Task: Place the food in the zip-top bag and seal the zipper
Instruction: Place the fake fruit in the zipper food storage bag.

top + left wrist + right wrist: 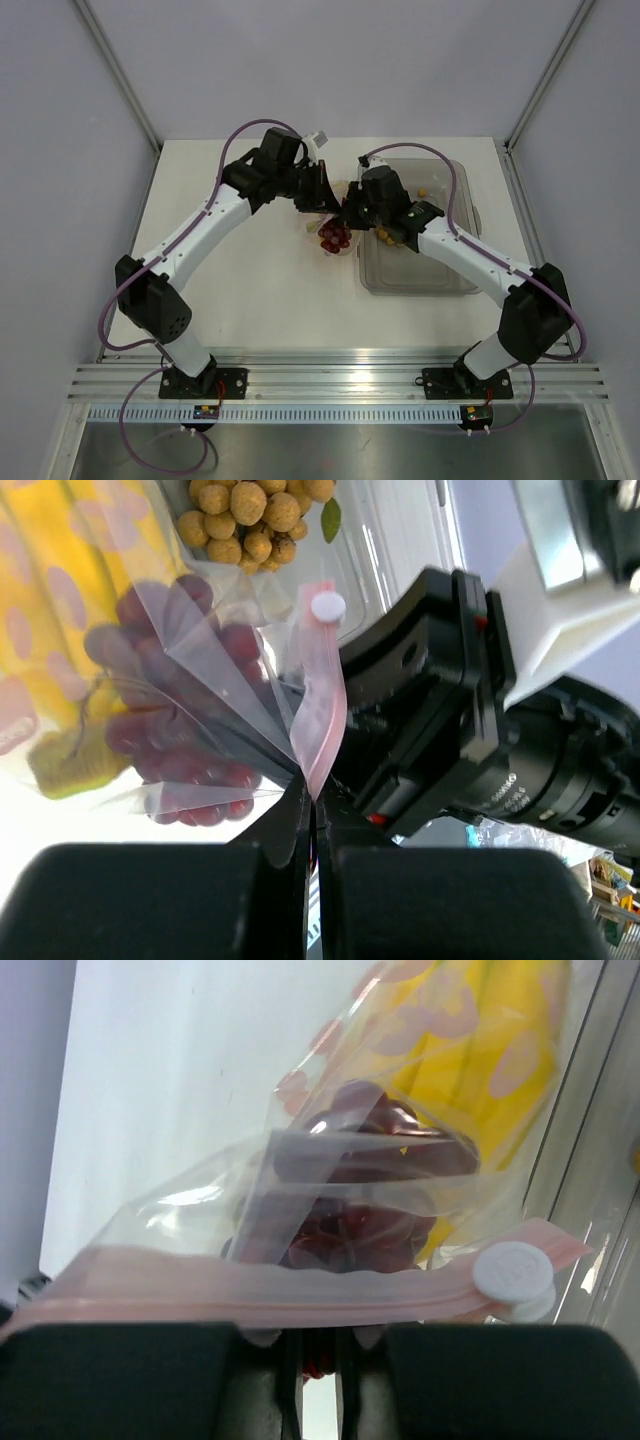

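Note:
The zip-top bag (215,670) hangs between my two grippers, and dark red grapes (185,730) and yellow bananas (60,600) show through its dotted plastic. My left gripper (315,798) is shut on one end of the pink zipper (322,695), below the white slider (327,605). In the right wrist view the zipper (270,1295) runs across the tips of my right gripper (318,1335). Its jaws are drawn close together behind it, with the slider (512,1270) off to the right. The tan round fruits (250,520) lie outside the bag in the tray.
The rigid clear tray (415,285) stands right of the bag, under my right arm, with tan fruits (385,236) in it. Both grippers (322,195) (352,212) meet at the table's far middle. Grey walls and metal posts border the table.

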`<state>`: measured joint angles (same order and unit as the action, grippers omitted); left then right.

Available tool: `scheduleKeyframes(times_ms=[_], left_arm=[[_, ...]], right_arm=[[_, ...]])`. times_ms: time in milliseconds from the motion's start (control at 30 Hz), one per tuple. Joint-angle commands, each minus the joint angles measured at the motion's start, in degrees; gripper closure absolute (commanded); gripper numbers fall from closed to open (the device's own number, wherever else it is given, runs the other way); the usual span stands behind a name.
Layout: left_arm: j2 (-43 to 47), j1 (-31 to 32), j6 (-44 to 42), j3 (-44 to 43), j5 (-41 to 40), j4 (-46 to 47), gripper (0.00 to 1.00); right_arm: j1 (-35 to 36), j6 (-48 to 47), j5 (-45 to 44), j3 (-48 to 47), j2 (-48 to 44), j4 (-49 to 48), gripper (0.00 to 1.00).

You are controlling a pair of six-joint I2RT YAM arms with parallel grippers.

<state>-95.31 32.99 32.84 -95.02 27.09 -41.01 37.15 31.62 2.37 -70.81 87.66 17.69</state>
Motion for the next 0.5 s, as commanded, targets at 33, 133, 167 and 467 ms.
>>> scheduleKeyframes(times_ms=[33, 133, 167, 467], left_arm=[[4.0, 0.3, -0.8, -0.6, 4.8, 2.5, 1.0], [4.1, 0.2, -1.4, -0.5, 4.1, 2.1, 1.0], [4.2, 0.1, -1.5, -0.4, 3.9, 1.8, 1.0], [4.3, -1.7, -0.4, 0.8, 2.6, 2.4, 1.0]], right_arm=[[0.3, 2.2, -9.0, -4.4, 3.0, -6.8, 0.74], [0.3, 0.6, -9.3, -7.9, 4.6, -0.5, 0.53], [0.3, 0.4, -9.2, -7.5, 3.9, 0.1, 0.51], [0.4, -0.7, -5.2, -0.2, -10.3, 1.2, 0.45]])
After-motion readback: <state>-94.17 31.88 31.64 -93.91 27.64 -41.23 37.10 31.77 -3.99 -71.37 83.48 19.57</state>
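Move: My right fingers, still gripping the grapes' top, are in the mouth of the zipper bag; the bag's filled body hangs about 5 cm to their left, 2 cm back and 9 cm below. The grapes dangle some 4 cm back, 3 cm left and 6 cm down; the tan fruit lies about 11 cm right, 3 cm back and 17 cm lower, in the bin. From my left hand, pinching the bag's zipper edge, the bag's body is about 4 cm back, 2 cm left and 15 cm below. I open my right fingers from a narrow grip to over half wide and let go of the grapes in the bag, pushing about 2.5 cm forward as they part. Then I draw that hand back about 2 cm, up some 3 cm and about 2 cm right, away from the fruit. My left hand stays put and keeps pinching the zipper edge. ##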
